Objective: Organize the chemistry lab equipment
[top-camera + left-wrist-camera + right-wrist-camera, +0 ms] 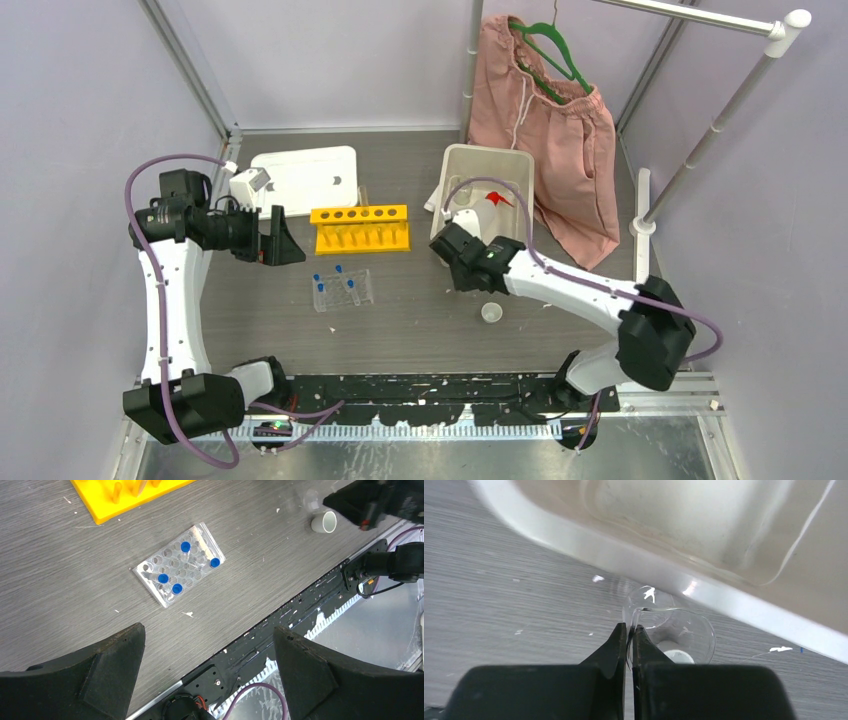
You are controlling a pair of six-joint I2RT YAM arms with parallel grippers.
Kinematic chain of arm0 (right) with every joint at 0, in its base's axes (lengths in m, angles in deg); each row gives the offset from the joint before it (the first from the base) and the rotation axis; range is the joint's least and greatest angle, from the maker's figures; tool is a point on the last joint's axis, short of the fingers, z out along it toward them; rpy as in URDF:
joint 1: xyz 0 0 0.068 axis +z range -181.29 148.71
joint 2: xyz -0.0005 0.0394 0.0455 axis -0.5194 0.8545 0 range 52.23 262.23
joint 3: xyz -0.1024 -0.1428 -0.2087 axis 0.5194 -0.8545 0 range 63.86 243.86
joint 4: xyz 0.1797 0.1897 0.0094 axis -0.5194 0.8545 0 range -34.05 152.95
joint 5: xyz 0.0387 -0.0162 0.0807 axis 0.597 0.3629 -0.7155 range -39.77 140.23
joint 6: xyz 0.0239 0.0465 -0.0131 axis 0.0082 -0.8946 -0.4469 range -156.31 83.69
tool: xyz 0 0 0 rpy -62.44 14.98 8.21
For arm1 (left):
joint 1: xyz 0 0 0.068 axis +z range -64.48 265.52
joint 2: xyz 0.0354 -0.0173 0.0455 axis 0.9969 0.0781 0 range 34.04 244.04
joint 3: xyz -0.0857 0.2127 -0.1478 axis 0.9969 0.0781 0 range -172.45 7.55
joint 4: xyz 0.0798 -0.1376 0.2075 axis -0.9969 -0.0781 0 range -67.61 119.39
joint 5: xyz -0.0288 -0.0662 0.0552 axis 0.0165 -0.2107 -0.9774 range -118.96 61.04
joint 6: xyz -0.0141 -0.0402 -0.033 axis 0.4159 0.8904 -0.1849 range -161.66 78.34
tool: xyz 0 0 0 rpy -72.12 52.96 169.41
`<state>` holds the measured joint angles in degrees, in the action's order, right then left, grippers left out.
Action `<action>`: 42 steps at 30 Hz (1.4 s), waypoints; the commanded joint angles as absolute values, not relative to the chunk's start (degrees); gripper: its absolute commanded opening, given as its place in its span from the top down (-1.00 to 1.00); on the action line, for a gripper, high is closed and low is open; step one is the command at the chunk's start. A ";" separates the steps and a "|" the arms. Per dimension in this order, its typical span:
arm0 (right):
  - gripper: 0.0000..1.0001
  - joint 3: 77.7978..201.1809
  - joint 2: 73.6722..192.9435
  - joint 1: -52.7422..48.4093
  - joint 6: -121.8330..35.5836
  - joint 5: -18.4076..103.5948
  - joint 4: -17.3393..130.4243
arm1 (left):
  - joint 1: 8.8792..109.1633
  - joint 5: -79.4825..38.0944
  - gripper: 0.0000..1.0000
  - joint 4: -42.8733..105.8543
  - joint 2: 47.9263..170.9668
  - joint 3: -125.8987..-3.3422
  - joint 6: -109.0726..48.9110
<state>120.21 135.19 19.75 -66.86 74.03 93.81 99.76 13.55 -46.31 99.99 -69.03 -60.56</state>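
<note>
My right gripper (630,628) is shut on the thin wall of a small clear glassware piece (684,630), low over the table beside the white bin (624,555). From above, that gripper (445,248) sits at the bin's near left corner. The red-spouted squeeze bottle (493,212) lies in the bin (487,160). A yellow tube rack (360,228) stands mid-table. The clear grid rack (178,565) holds several blue-capped tubes (185,546). A tiny white cup (491,313) stands near my right forearm. My left gripper (209,635) hangs open and holds nothing, left of the yellow rack.
A white flat tray (305,178) lies at the back left. Pink shorts (545,130) on a green hanger hang from a rail at the back right. A white stand post (642,215) rises at the right edge. The black base rail (450,388) runs along the near edge.
</note>
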 commanded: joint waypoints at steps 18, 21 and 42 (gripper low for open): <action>0.99 150.54 129.50 3.48 -59.45 68.10 107.48 | 99.68 14.53 -0.97 -46.27 98.51 -70.65 -61.37; 0.99 147.86 133.87 1.24 -59.04 67.84 106.07 | 99.69 13.89 -0.97 -46.57 98.21 -70.68 -61.88; 0.98 143.53 154.72 -2.76 -57.88 66.84 101.76 | 99.72 12.85 -0.98 -45.39 98.29 -68.68 -62.44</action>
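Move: The right gripper, fingers already pinching the glass flask by its rim, stands just nearer than the beige bin; the bin's middle is about 16 cm ahead, 4 cm to the right and 6 cm lower. Inside, the wash bottle lies some 16 cm ahead and 3 cm right of the hand. The white cup stands about 6 cm back, 4 cm right and 10 cm below. From the left gripper, the bin is roughly 40 cm right, 16 cm ahead and 23 cm below. Raise the right gripper steeply, about 24 cm, with the glass flask pinched by its rim, then swing forward and right over the bin's near wall and sink some 23 cm into the near part of the bin. End about 11 cm farther out and 5 cm right of the start, the hand turned some 10 degrees clockwise, fingers kept shut on the rim. ##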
